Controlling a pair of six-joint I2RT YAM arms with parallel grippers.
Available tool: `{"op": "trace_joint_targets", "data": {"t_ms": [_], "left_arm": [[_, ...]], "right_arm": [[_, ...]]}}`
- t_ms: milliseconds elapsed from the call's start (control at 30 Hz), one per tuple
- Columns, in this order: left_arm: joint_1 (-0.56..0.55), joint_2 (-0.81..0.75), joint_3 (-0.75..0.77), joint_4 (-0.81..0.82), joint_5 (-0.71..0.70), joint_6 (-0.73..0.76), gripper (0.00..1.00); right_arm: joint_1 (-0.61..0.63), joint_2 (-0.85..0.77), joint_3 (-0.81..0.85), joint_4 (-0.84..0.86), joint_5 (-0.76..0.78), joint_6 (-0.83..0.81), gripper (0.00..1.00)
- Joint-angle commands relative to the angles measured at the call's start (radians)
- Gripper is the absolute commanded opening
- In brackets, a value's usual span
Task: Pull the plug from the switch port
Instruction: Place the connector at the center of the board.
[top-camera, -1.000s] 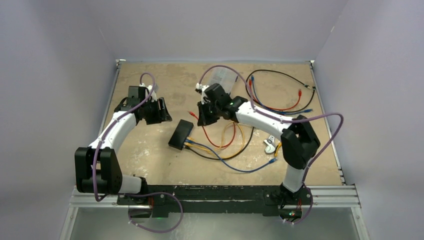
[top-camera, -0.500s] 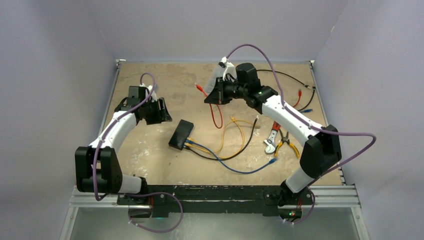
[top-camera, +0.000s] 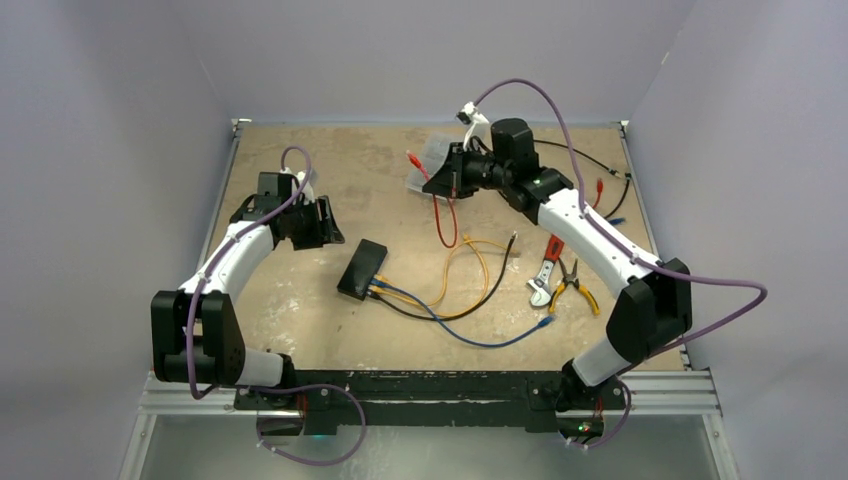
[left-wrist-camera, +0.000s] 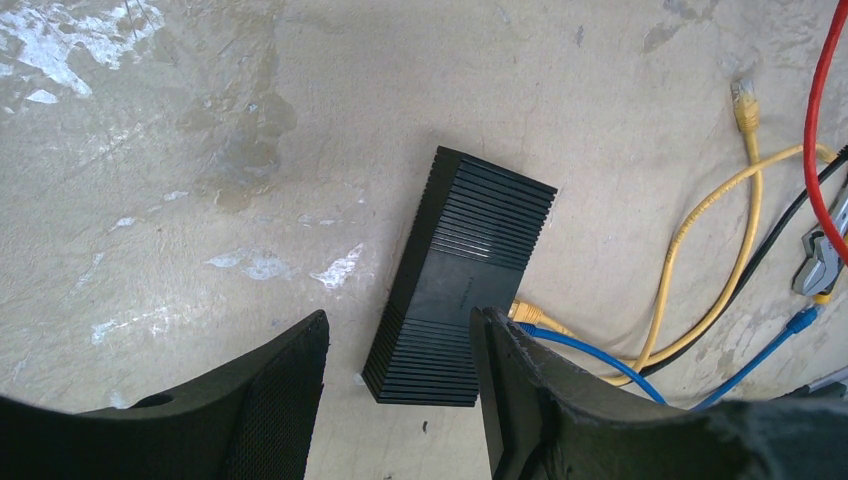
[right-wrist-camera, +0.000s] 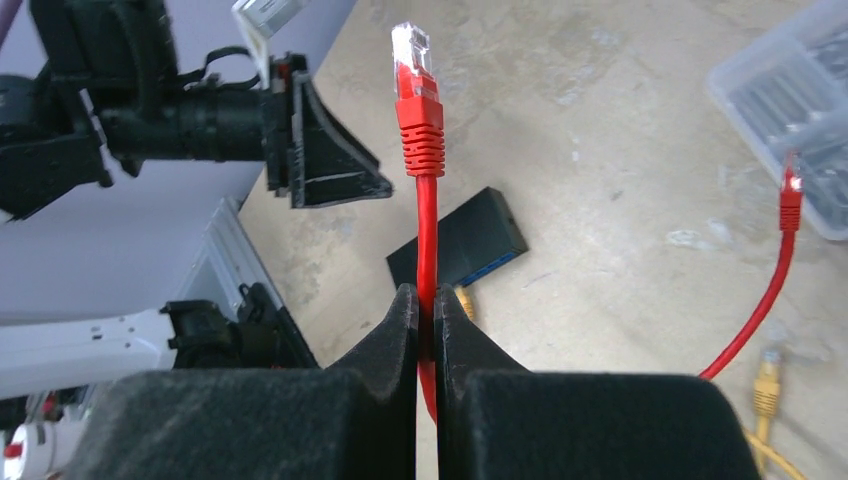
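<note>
The switch (top-camera: 362, 268) is a flat black box lying on the table between the arms. Yellow (left-wrist-camera: 530, 315), blue (left-wrist-camera: 580, 345) and black cables run into its right side. My right gripper (top-camera: 437, 185) is raised over the back of the table, shut on a red cable (right-wrist-camera: 427, 220). The cable's red plug (right-wrist-camera: 417, 110) sticks up free above the fingers, and the rest hangs down (top-camera: 443, 215). My left gripper (top-camera: 325, 222) is open and empty, left of the switch. In the left wrist view its fingers (left-wrist-camera: 290, 400) frame the switch (left-wrist-camera: 465, 270) from above.
A clear plastic compartment case (top-camera: 432, 165) lies under the right gripper at the back. Pliers (top-camera: 575, 285) and a wrench (top-camera: 545, 275) lie at the right. More loose cables (top-camera: 590, 195) lie at the back right. Walls close in the table.
My right gripper has risen and swung from beside the switch to the back of the table, carrying the red cable end away from the switch. The left arm has not moved.
</note>
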Motion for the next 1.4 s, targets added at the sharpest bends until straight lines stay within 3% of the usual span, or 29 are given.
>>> {"op": "trace_joint_targets", "data": {"t_ms": [0, 833, 1367], "left_arm": [[0.006, 0.01, 0.003, 0.017, 0.017, 0.015, 0.54], [0.008, 0.017, 0.005, 0.015, 0.018, 0.017, 0.54], [0.007, 0.018, 0.006, 0.011, 0.011, 0.018, 0.54]], "right_arm": [[-0.055, -0.045, 0.012, -0.007, 0.061, -0.037, 0.0], [-0.447, -0.051, 0.071, -0.19, 0.34, -0.135, 0.0], [-0.459, 0.164, 0.227, -0.257, 0.475, -0.154, 0.0]]}}
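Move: The right hand already holds the pulled red cable just behind one plug. The cables pulled earlier lie in a loop whose middle is about 32 cm to its right, 17 cm ahead and 27 cm below. At similar depth, the clear case is some 23 cm ahead and 4 cm right, and the wrench 27 cm right and 6 cm back. From the left hand, the loop's middle lies roughly 57 cm right, 20 cm ahead and 10 cm lower. Rightward and forward, the right hand swings quickly past the base side of the clear case to the loop of pulled cables, about 25 cm right and 13 cm forward. The sideways sweep dies out near the end, leaving a forward, sinking reach. The wrist turns some 45 degrees clockwise while the fingertips tip downward; the shut fingers keep their pinch on the red cable. ##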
